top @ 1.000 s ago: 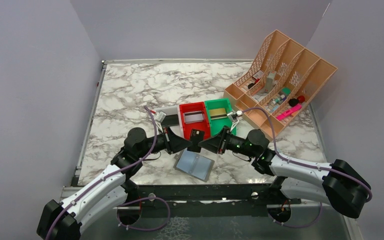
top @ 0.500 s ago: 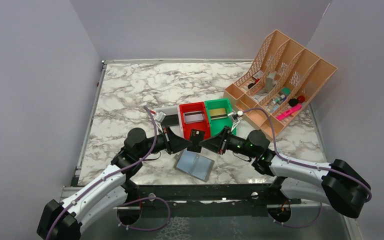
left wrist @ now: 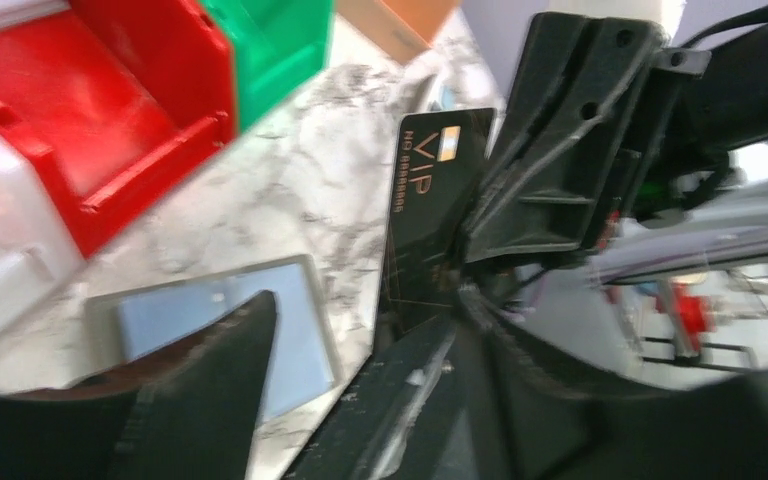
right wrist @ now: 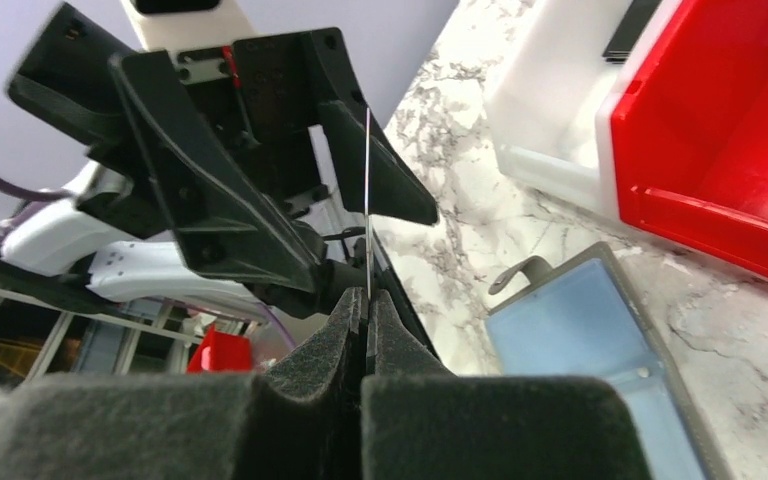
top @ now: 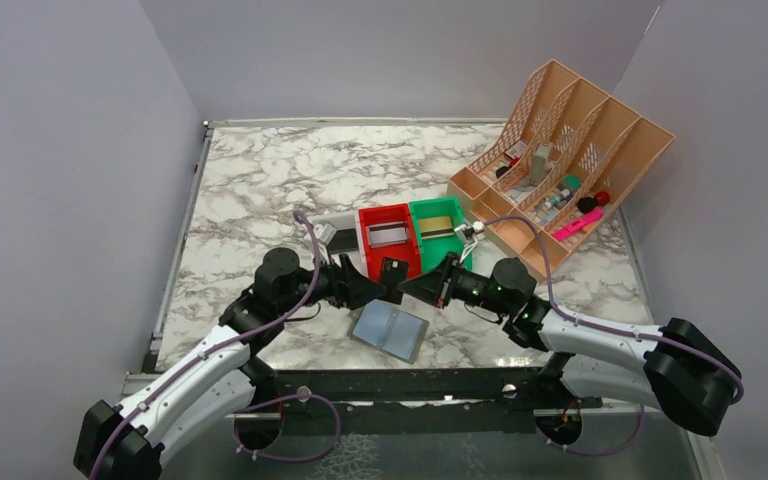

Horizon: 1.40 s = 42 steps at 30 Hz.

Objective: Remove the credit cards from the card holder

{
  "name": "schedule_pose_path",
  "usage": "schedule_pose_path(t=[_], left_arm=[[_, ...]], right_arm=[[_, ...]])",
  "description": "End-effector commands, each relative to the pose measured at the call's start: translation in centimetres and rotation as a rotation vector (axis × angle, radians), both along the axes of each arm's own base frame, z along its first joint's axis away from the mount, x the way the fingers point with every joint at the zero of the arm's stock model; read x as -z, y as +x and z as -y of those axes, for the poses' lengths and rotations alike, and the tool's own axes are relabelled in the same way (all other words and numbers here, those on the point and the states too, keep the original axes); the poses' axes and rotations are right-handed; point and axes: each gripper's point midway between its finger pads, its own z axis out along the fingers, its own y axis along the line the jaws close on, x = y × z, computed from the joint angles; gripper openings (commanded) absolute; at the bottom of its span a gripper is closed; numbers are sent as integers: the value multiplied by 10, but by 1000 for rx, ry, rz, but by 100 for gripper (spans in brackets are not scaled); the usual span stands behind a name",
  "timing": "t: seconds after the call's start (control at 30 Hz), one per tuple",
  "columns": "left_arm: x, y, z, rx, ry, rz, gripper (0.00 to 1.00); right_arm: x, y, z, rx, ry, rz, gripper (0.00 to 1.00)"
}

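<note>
The card holder (top: pixel 390 331) lies open on the marble table, pale blue panels up; it also shows in the left wrist view (left wrist: pixel 210 320) and the right wrist view (right wrist: pixel 590 340). My right gripper (top: pixel 410 285) (right wrist: pixel 365 310) is shut on a black credit card (top: pixel 393 271) marked VIP (left wrist: pixel 438 215), held upright on edge (right wrist: pixel 368 200) above the table, just behind the holder. My left gripper (top: pixel 375 284) (left wrist: pixel 340 400) faces it, open, its fingers (right wrist: pixel 380 185) standing on either side of the card without pinching it.
A white bin (top: pixel 335 236), a red bin (top: pixel 388 240) and a green bin (top: pixel 438 228) stand in a row right behind the grippers, each with a card inside. A peach slotted organizer (top: pixel 560 160) with small items stands at the back right.
My left arm has shifted slightly, its elbow rising and its gripper easing back left from the card. The right gripper and the black card have stayed in place.
</note>
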Motion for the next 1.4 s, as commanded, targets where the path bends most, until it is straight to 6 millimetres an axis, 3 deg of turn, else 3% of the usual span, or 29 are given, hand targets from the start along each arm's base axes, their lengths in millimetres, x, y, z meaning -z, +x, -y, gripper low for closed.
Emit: schedule_pose_path(t=[0.0,0.13,0.33,0.63,0.83,1.0,1.37], left_arm=[[0,25,-21,-132,173,64,80],[11,42,-52,-280,362,56,91],[5,51,-74,-378,463,57,95],[-18,70,-135,-630,686,135,99],[-15,69,-171,-805,739,145,99],[-24,68,-181,-870,710,172,99],[-7,79,-181,-842,778,110,99]], right_arm=[[3,12,0,52,-53,18,1],[10,17,3,83,-86,10,1],[15,22,5,108,-125,13,1],[17,29,-2,84,-207,64,1],[17,47,-16,69,-319,113,1],[19,72,-33,66,-439,166,1],[32,125,-79,126,-725,398,1]])
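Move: The right hand already holds the black VIP card, pinched shut. The white bin it is bound for lies about 12 cm ahead of that hand, 13 cm to its left and 14 cm lower; the red bin is 12 cm ahead and 3 cm left. The card holder lies some 5 cm back and 2 cm left, 15 cm below. From the left hand, the white bin is about 12 cm ahead, 7 cm left and 13 cm lower. The left hand, its fingers already parted round the card, opens fully and clears out some 17 cm to its left and 8 cm forward past the near side of the white bin, swinging its fingers from pointing right round to the front and downward. The right hand keeps its pinch on the card, first sinks about 3 cm almost on the spot, then carries it forward some 11 cm and left 7 cm over the red bin towards the white one, its fingers tipping down by roughly 30 degrees. ##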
